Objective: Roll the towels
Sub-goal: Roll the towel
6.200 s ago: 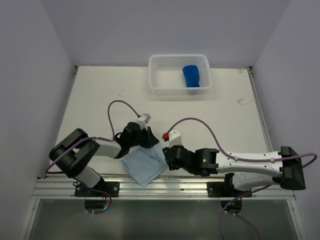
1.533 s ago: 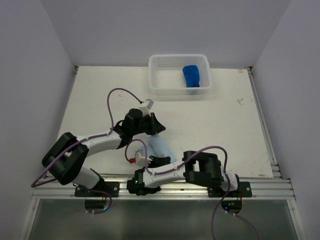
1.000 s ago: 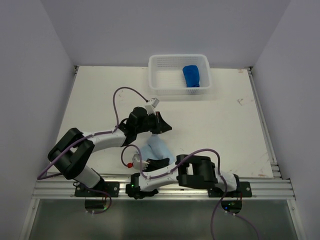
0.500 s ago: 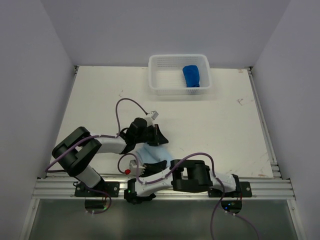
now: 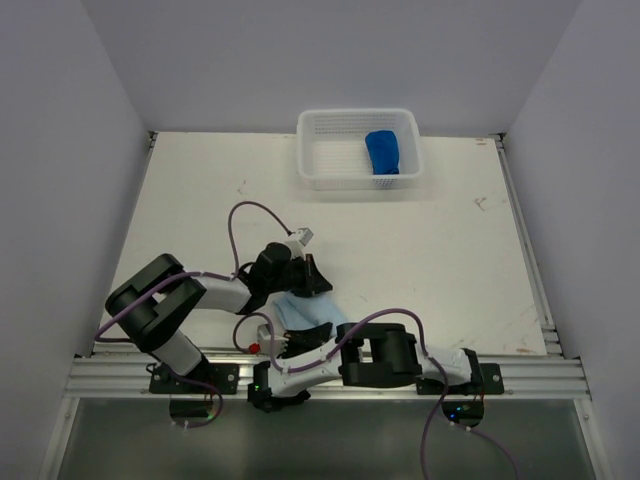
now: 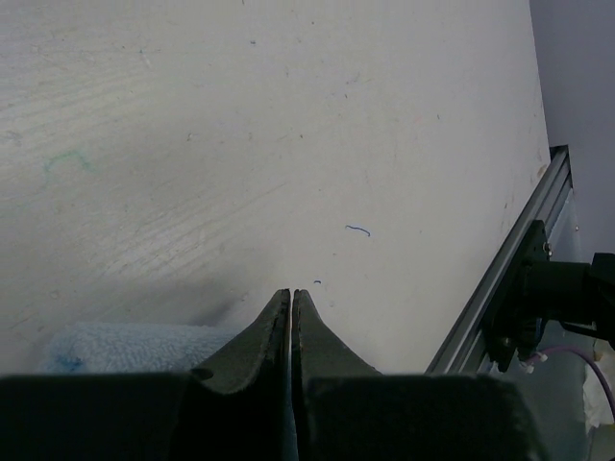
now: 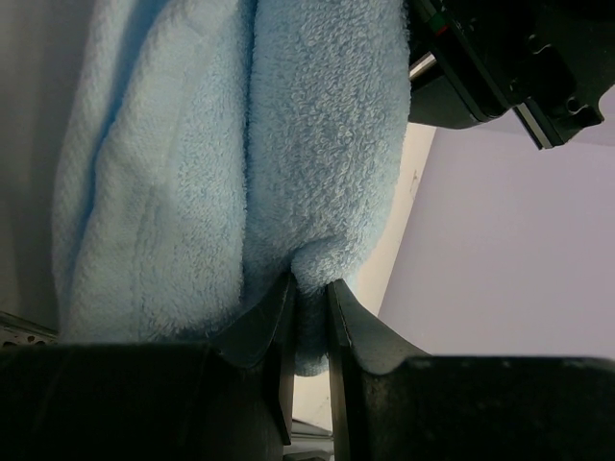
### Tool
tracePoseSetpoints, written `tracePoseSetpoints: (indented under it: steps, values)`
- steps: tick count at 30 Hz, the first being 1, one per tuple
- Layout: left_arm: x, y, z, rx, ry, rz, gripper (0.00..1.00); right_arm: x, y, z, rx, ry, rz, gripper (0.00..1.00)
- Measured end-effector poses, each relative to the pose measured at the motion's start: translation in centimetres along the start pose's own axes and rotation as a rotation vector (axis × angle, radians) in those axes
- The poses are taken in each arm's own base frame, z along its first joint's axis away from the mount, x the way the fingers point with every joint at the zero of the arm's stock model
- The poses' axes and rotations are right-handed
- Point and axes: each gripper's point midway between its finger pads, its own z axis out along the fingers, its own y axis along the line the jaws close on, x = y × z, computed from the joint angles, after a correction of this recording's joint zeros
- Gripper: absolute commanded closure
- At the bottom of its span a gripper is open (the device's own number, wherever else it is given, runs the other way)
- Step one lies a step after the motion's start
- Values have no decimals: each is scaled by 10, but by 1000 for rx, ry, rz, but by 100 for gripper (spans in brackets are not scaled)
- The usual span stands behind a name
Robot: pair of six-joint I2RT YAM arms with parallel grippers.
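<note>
The pale blue towel (image 5: 300, 308) lies bunched in a loose roll near the table's front edge, between my two grippers. My right gripper (image 5: 303, 337) comes at it from the near side. In the right wrist view that gripper (image 7: 307, 283) is shut on a thick fold of the pale blue towel (image 7: 288, 144). My left gripper (image 5: 310, 282) rests at the towel's far side. Its jaws (image 6: 291, 291) are shut, the tips over bare table, with the pale blue towel (image 6: 135, 346) under its left finger. The dark blue towel (image 5: 384, 152) lies rolled in the basket.
The white perforated basket (image 5: 330, 150) stands at the back of the table, right of centre. The metal front rail (image 5: 400, 378) runs under my right arm, which is folded tightly along it. The left arm's body (image 7: 500, 58) shows close beyond the towel in the right wrist view.
My left gripper is still at the towel's far side. The right arm has folded further left along the rail, and the towel has bunched tighter.
</note>
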Motion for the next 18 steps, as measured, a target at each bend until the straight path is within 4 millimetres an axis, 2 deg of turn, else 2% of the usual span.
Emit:
tracePoseSetpoints:
  steps: [7, 9, 11, 14, 18]
  values:
    - [-3, 4, 1, 0, -31, 45, 92, 0, -1, 0, -4, -1, -34, 83]
    - [-4, 5, 3, -3, -36, 51, 92, 0, -2, -1, -12, 0, -38, 77]
    - [-3, 8, 4, -8, -37, 56, 93, 1, -3, -2, -25, 1, -29, 56]
    - [-4, 11, 8, -16, -43, 66, 93, 6, -6, -6, -71, 13, 7, 49]
    - [-6, 14, 13, -24, -49, 75, 93, 6, -14, -14, -131, 12, 94, 47]
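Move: My right fingers already pinch the near end of the half-finished towel roll; its middle lies about 6 cm ahead of them, roughly level sideways. The unrolled rest lies about 5 cm ahead and 11 cm left, slightly lower, and the table's near edge some 5 cm behind them. From my shut left hand at the roll's far end, the roll's middle is about 5 cm back, 2 cm right and slightly lower. I hold my right hand nearly still, then spread its fingers to about half open and let go of the roll's near end, easing up about 2 cm and slightly back. Meanwhile my left hand, still shut, creeps about 1.5 cm forward and as much down beside the roll's far end, tilting some 5 degrees. ##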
